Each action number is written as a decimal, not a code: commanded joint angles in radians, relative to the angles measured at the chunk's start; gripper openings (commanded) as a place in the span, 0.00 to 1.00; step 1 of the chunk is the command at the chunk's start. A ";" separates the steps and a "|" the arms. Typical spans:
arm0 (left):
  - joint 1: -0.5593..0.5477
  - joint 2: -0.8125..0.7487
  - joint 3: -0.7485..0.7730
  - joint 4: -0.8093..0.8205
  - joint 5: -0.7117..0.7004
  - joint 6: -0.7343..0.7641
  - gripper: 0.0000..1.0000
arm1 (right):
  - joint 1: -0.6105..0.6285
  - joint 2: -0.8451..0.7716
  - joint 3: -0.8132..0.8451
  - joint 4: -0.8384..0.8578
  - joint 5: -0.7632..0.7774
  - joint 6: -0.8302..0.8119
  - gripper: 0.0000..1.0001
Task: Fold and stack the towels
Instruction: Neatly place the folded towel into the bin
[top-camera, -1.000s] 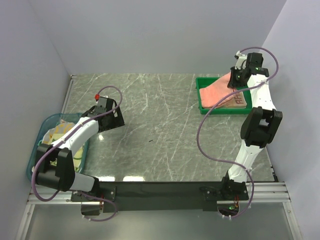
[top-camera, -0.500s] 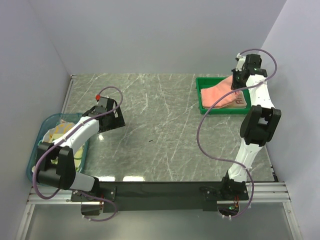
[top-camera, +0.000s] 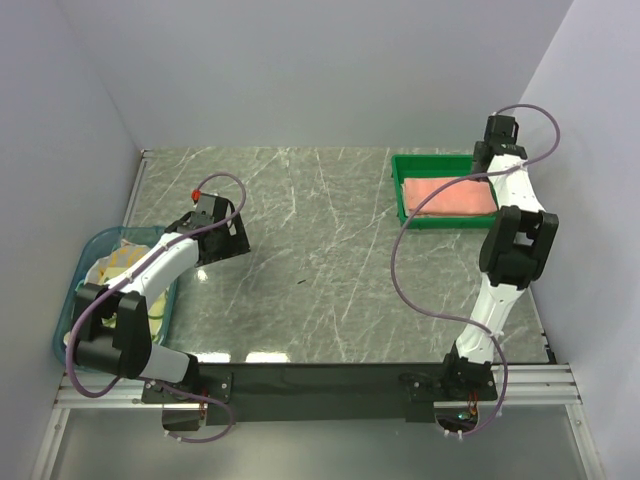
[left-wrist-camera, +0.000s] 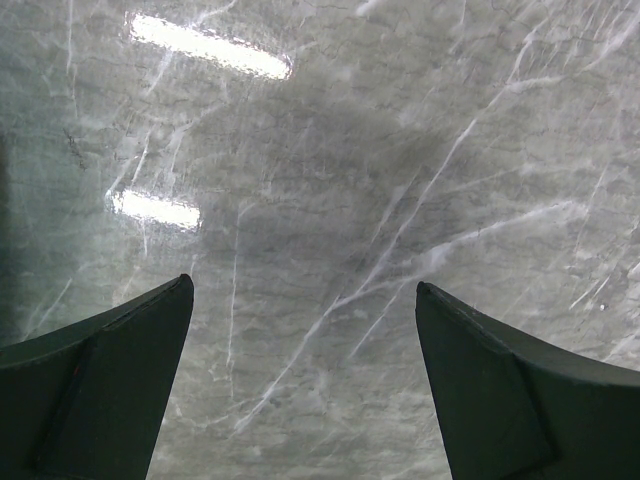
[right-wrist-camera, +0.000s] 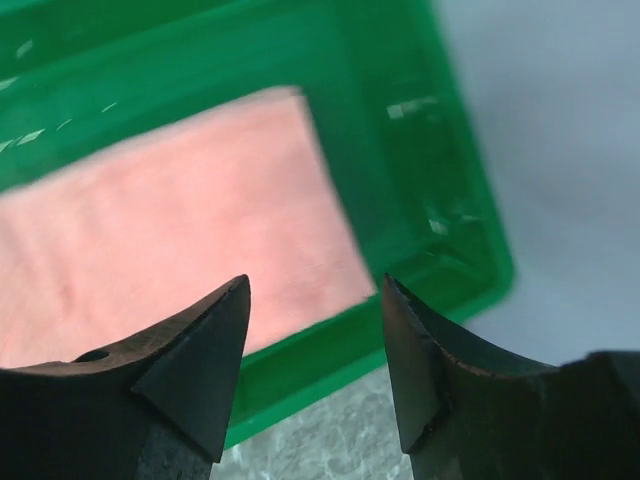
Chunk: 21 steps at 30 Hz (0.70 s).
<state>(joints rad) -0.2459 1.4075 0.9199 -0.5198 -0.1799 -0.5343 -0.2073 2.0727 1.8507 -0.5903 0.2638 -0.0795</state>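
A folded salmon-pink towel (top-camera: 448, 197) (right-wrist-camera: 170, 230) lies flat in the green tray (top-camera: 402, 190) (right-wrist-camera: 400, 150) at the back right. My right gripper (top-camera: 488, 155) (right-wrist-camera: 315, 285) hovers above the tray's far right corner, open, with nothing between its fingers. Cream and pale yellow towels (top-camera: 122, 260) lie bunched in the blue basket (top-camera: 92, 247) at the left edge. To the right of that basket my left gripper (top-camera: 228, 238) (left-wrist-camera: 304, 284) stands wide open above bare marble, holding nothing.
The grey marble table (top-camera: 320, 250) runs between basket and tray. Walls close in on the left, back and right, and the right wall is close beside the tray. A black rail (top-camera: 320, 380) with both arm bases lies at the near edge.
My right gripper opened and let go of the pink towel, which dropped flat into the tray. The gripper pulled away toward the right. The left arm has not moved.
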 joint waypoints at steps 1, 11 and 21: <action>0.003 -0.025 0.025 0.018 0.014 0.017 0.98 | 0.000 -0.121 -0.031 0.116 0.258 0.138 0.63; 0.002 -0.105 0.016 0.020 0.020 0.019 0.98 | 0.040 -0.165 -0.180 0.199 -0.446 0.282 0.35; 0.002 -0.148 0.008 0.023 0.031 0.022 0.98 | 0.180 -0.045 -0.261 0.242 -0.448 0.365 0.32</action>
<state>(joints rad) -0.2455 1.2907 0.9199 -0.5194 -0.1684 -0.5343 -0.0441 2.0003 1.5929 -0.3824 -0.1780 0.2344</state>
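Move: The right hand hangs empty over the right part of the green bin, with the middle of the folded pink towel some 8 cm to its left, about level fore and aft and roughly 9 cm below. The towel's left end is about 21 cm to the left and also level, while the bin's right wall stands some 12 cm to the right, level fore and aft. From the left hand that towel lies about 60 cm to the right and 19 cm ahead. The right hand first lifts about 4 cm with a brief dip to the right, then sweeps left across above the folded pink towel, ending about 18 cm left of its start and sinking some 8 cm from its high point as it nears the towel's left end; on the way it rolls so its left side rises about 30 degrees and turns a little counter-clockwise, while the half-open fingers draw closer together without visibly gripping anything. The left hand, empty and wide open, rises straight up by about 3.5 cm over the bare table. ##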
